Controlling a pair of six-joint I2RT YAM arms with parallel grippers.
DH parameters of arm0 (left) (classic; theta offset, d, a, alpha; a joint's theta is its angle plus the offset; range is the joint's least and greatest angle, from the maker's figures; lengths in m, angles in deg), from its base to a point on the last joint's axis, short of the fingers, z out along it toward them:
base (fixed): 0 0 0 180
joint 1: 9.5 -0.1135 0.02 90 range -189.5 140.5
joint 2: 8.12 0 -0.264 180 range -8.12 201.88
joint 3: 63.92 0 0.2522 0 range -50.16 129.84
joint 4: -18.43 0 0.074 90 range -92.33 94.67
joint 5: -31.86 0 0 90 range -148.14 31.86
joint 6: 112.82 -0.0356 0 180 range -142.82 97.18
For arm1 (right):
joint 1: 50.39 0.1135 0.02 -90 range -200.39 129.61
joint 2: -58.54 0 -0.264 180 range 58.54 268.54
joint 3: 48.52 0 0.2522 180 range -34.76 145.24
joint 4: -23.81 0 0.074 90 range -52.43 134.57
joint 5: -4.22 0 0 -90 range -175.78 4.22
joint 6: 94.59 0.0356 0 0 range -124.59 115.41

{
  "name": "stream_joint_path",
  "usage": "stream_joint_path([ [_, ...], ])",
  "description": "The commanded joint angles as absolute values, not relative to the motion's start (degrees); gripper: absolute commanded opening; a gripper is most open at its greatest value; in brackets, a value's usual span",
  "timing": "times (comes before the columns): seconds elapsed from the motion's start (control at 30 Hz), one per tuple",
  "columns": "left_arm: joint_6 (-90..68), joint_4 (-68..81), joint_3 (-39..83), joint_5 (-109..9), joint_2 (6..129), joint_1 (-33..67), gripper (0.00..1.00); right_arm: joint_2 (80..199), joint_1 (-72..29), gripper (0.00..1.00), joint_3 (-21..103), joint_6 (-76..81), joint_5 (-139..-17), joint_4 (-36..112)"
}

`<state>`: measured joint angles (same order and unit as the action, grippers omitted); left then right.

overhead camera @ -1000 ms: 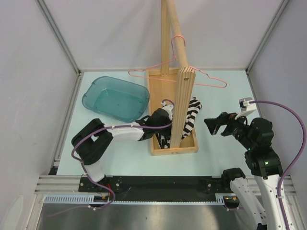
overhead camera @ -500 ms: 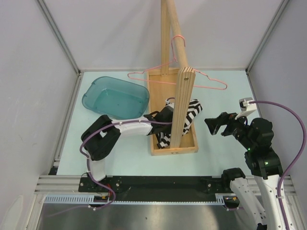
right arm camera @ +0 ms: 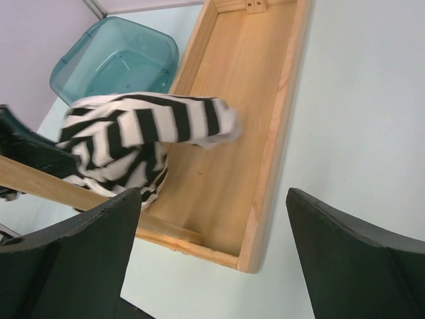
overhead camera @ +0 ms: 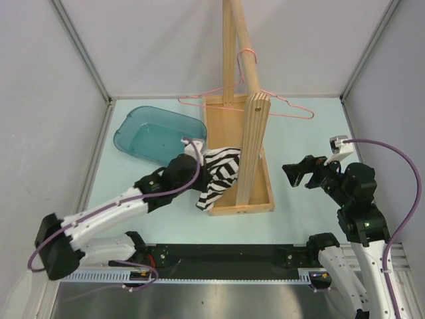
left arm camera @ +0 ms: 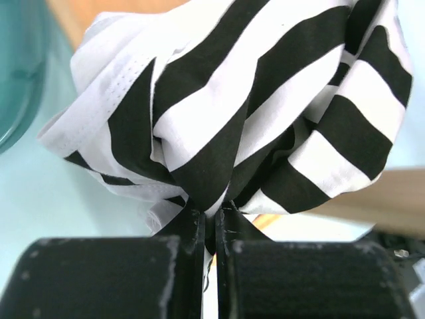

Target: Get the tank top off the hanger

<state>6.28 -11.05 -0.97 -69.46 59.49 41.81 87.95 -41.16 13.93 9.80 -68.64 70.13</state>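
The black-and-white striped tank top point(overhead camera: 219, 174) hangs as a crumpled bundle from my left gripper point(overhead camera: 198, 167), over the left edge of the wooden tray. In the left wrist view the gripper point(left arm camera: 214, 216) is shut on a fold of the tank top point(left arm camera: 246, 113). The tank top point(right arm camera: 133, 143) also shows in the right wrist view. The pink wire hanger point(overhead camera: 282, 109) hangs bare on the wooden rod point(overhead camera: 240, 40) at the back. My right gripper point(overhead camera: 293, 174) is open and empty, right of the tray, and shows wide open in its wrist view point(right arm camera: 212, 266).
A wooden tray base point(overhead camera: 262, 199) with an upright post point(overhead camera: 251, 146) stands mid-table. A teal plastic bin point(overhead camera: 159, 136) sits left of it. White walls with metal frame close the sides and back.
My left gripper has lifted and pulled the tank top leftward, from behind the post out over the tray's left edge. The left arm has stretched out. The right arm has not moved.
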Motion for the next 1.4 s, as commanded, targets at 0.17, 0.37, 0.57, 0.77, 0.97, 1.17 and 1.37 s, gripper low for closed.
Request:
stream_joint_path([
  [0.17, 14.36, -21.24, -8.15, -64.22, 33.31, 24.27, 0.0, 89.21, -41.43, 0.95, 12.18, 11.4, -66.54, 65.44],
  [0.37, 16.63, -23.28, 0.18, -50.52, 34.93, 2.04, 0.0, 88.6, -41.34, 0.95, 12.53, 11.67, -66.53, 66.58],
  [0.57, 32.0, -10.12, 2.93, -30.83, 51.88, -11.59, 0.0, 88.6, -41.43, 0.95, 12.96, 12.98, -66.19, 66.31],
  [0.77, 41.86, -5.43, 11.95, -34.14, 73.42, -13.72, 0.0, 88.42, -41.43, 0.95, 16.22, 12.72, -66.97, 68.68],
  [0.97, 47.58, -4.38, 19.26, -40.2, 84.85, -14.07, 0.0, 88.6, -41.43, 0.95, 16.22, 12.98, -66.89, 68.86],
  [1.17, 46.27, -9.03, 27.44, -41.09, 94.08, -14.6, 0.0, 88.78, -41.43, 0.95, 16.48, 12.64, -67.5, 69.21],
  [1.37, 38.89, -13.09, 25.35, -45.13, 88.32, -14.95, 0.77, 88.78, -41.43, 0.95, 14.73, 12.46, -67.68, 68.69],
])
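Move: The left hand already holds the bunched tank top clear of the table. The teal bin it is bound for has its middle about 20 cm ahead, 18 cm to the left and 12 cm below. The wooden tray's middle is roughly 10 cm ahead and 12 cm right, some 15 cm below, with the post's foot about 5 cm back and 14 cm right. From the right hand, the bin lies some 23 cm ahead, 54 cm left and 24 cm below. Keeping its pinch on the tank top, the left hand swings left away from the wooden tray, rising about 8 cm on the way, then drives forward and sinks over the far left part of the teal bin, ending about 26 cm farther forward and 22 cm farther left than it began. Along the way the wrist turns some 50 degrees counter-clockwise while its left side dips and the fingers tip further down, and only at the very end do the fingers begin to open, starting to let go of the tank top. ##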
